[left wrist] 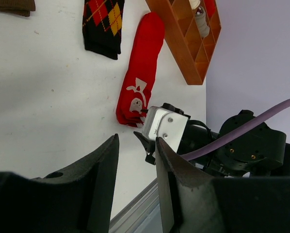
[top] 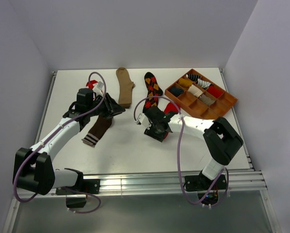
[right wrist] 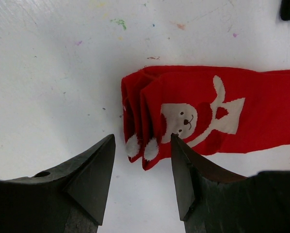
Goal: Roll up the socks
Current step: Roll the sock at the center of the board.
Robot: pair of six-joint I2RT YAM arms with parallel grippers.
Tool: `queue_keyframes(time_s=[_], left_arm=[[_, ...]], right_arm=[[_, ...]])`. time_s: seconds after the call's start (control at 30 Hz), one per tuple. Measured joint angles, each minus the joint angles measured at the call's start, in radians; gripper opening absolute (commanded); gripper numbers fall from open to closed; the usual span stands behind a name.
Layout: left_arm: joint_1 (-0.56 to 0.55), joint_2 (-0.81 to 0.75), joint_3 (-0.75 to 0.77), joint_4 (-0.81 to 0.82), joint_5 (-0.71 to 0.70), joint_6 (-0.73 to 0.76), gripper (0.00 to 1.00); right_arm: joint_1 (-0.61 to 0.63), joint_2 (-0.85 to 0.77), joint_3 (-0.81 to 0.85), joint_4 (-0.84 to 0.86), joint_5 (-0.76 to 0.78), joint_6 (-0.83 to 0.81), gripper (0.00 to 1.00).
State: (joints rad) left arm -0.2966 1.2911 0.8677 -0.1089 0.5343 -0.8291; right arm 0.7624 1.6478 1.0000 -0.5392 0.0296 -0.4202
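Note:
A red sock with a white picture (right wrist: 208, 111) lies flat on the table, its near end folded over in layers. My right gripper (right wrist: 142, 145) is open and hangs just over that folded end, one fingertip on each side of the two white pom-poms. From above, the right gripper (top: 156, 130) covers most of the red sock (top: 172, 107). My left gripper (top: 117, 109) is open and empty above the upper end of the dark brown sock with a striped cuff (top: 99, 130). A tan sock (top: 124, 86) and a black argyle sock (top: 153, 87) lie further back.
A brown wooden compartment tray (top: 227, 102) with several rolled socks stands at the back right. A scrap of red fabric (top: 91, 84) shows behind the left arm. In the left wrist view the tray (left wrist: 188, 53) lies close beside the red sock (left wrist: 137, 77).

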Motion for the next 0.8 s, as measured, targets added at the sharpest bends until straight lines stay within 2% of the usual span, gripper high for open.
queue_keyframes(time_s=[0.4,0.57,0.67,0.8], left_arm=[[0.000,0.000,0.000,0.000,0.000,0.000,0.41],[0.000,0.000,-0.004,0.002,0.000,0.000,0.41],[0.000,0.001,-0.013,0.007,-0.001,-0.003,0.40],[0.000,0.002,-0.021,0.007,-0.018,-0.004,0.36]], right_arm=[[0.010,0.046,0.000,-0.003,-0.003,0.002,0.44],[0.010,0.046,-0.004,0.005,0.009,0.000,0.28],[0.002,0.045,-0.006,0.005,-0.004,-0.011,0.25],[-0.032,0.043,-0.002,-0.005,-0.106,-0.048,0.26]])
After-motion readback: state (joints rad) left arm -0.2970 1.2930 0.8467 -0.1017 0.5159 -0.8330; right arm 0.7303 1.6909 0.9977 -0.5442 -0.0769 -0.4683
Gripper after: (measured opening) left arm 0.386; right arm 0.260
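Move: The red sock's folded near end is practically under the right hand, about 2 cm below it, between the open fingers; the sock runs out ahead and slightly right. From that hand the argyle sock is some 23 cm ahead and about level sideways, the wooden tray about 22 cm ahead and 25 cm right, all about table height. From the left hand the folded end is roughly 14 cm right, 6 cm back and 18 cm below. The red sock's folded end is taken by its right-hand corner, at the white trim: the right hand, still pointing nearly straight down with fingers astride the fold, sinks about 1.5 cm and eases back a little, then stays low while the fingers close from just over half open to about a quarter, pinching the folded layers together along the sock's length. The wrist tips only about 5 degrees as they shut. ##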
